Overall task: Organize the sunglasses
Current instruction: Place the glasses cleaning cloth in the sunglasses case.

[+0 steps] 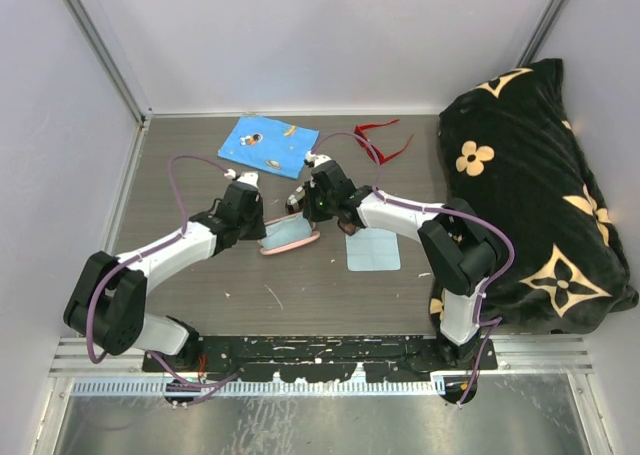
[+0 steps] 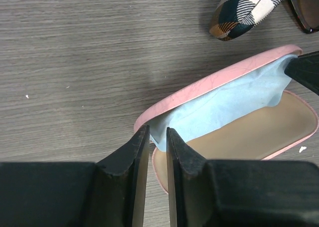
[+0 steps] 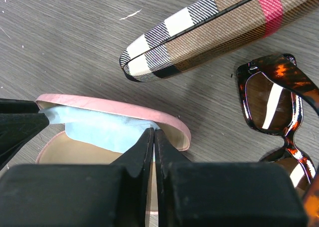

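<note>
The dark brown sunglasses [image 3: 271, 102] lie open on the table right of the open pink case [image 3: 114, 106], their corner also in the left wrist view [image 2: 304, 10]. The red sunglasses [image 1: 380, 140] rest at the back of the table. A light blue cloth [image 2: 224, 105] lies stretched inside the pink case [image 1: 290, 240]. My right gripper [image 3: 154, 134] is shut on the cloth's right end. My left gripper [image 2: 158, 137] stands at the cloth's other corner, jaws a narrow gap apart, with the corner loose between the tips.
A slim plaid case [image 3: 209, 27] lies just behind the pink case. A patterned blue cloth [image 1: 268, 145] sits at the back. A pale blue cloth [image 1: 373, 252] lies under my right arm. A black flowered cushion [image 1: 530, 185] fills the right side.
</note>
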Robot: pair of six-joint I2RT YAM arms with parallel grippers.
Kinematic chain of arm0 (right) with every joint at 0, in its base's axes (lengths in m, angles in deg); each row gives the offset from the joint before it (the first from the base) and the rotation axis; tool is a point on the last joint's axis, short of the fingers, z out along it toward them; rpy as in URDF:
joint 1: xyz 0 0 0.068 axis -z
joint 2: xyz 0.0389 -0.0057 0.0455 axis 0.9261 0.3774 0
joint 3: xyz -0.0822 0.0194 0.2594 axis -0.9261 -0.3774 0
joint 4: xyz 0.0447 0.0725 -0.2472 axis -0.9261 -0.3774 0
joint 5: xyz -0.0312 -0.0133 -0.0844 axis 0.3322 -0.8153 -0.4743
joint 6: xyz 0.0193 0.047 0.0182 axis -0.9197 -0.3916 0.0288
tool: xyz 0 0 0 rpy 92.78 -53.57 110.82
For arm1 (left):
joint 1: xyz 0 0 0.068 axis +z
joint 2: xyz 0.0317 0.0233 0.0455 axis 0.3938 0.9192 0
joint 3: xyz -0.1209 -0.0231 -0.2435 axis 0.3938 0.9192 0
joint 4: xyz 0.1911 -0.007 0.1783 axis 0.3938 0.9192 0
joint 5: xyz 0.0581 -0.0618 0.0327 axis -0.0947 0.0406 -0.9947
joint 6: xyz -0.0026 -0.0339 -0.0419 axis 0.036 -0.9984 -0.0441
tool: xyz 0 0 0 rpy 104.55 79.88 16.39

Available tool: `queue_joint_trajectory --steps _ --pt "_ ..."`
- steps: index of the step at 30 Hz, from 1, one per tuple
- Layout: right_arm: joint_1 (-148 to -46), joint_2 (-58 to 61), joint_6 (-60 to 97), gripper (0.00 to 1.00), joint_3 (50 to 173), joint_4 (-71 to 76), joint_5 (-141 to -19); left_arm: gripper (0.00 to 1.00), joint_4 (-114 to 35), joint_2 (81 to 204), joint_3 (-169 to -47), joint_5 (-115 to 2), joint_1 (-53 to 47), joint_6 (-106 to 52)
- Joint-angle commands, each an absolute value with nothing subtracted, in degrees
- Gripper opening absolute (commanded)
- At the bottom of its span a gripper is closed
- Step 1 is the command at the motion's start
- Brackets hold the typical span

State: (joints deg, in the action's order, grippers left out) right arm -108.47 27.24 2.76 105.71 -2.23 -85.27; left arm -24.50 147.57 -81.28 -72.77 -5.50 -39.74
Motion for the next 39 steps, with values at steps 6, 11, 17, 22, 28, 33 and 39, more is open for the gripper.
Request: queue_joint_trajectory --steps 6,11,17,22,28,33,39 --pt "-108.3 24.6 3.9 0.18 108.1 -0.6 -83.9 0.32 -25.7 143.3 -80.9 -76.3 -5.0 -39.3" --pt "-108.3 23.0 4.1 0.25 108.0 -0.6 -83.8 0.36 -24.8 142.2 -81.6 -76.7 -5.0 -38.8" --pt "-108.3 20.4 5.2 0.36 108.1 -1.6 -84.3 0.40 -23.5 140.5 -82.0 -76.6 -4.8 -38.2" --pt "-108.3 17.5 7.1 0.42 108.6 -2.9 -84.4 0.43 -22.2 136.5 -81.3 -75.4 -4.6 -38.4" --pt "-108.3 12.6 11.1 0.46 108.8 -6.4 -86.6 0.45 -19.8 132.6 -80.1 -73.8 -4.4 -39.7" --pt "-108.2 6.4 15.5 0.52 107.5 -10.8 -93.8 0.46 -17.6 128.8 -79.5 -72.6 -4.4 -40.9" --pt "-108.0 -2.1 18.6 0.60 102.9 -14.8 -102.2 0.48 -15.7 125.7 -79.8 -70.9 -4.3 -41.6"
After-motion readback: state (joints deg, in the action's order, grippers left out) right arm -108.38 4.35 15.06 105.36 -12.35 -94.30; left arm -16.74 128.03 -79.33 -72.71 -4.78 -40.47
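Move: The cleaning cloth already lies in the open pink sunglasses case, its middle about 6 cm right of the left hand, 1 cm ahead and 2 cm below; from the right hand it is some 5 cm left, 4 cm back and 2 cm below. From the right hand, the plaid case sits about 6 cm ahead and 1 cm left, the brown sunglasses some 8 cm right and 1 cm ahead, both roughly 2 cm lower. Both hands open wider, leaving the cloth's ends, and rise: left about 7 cm, right some 14, then swinging right. ##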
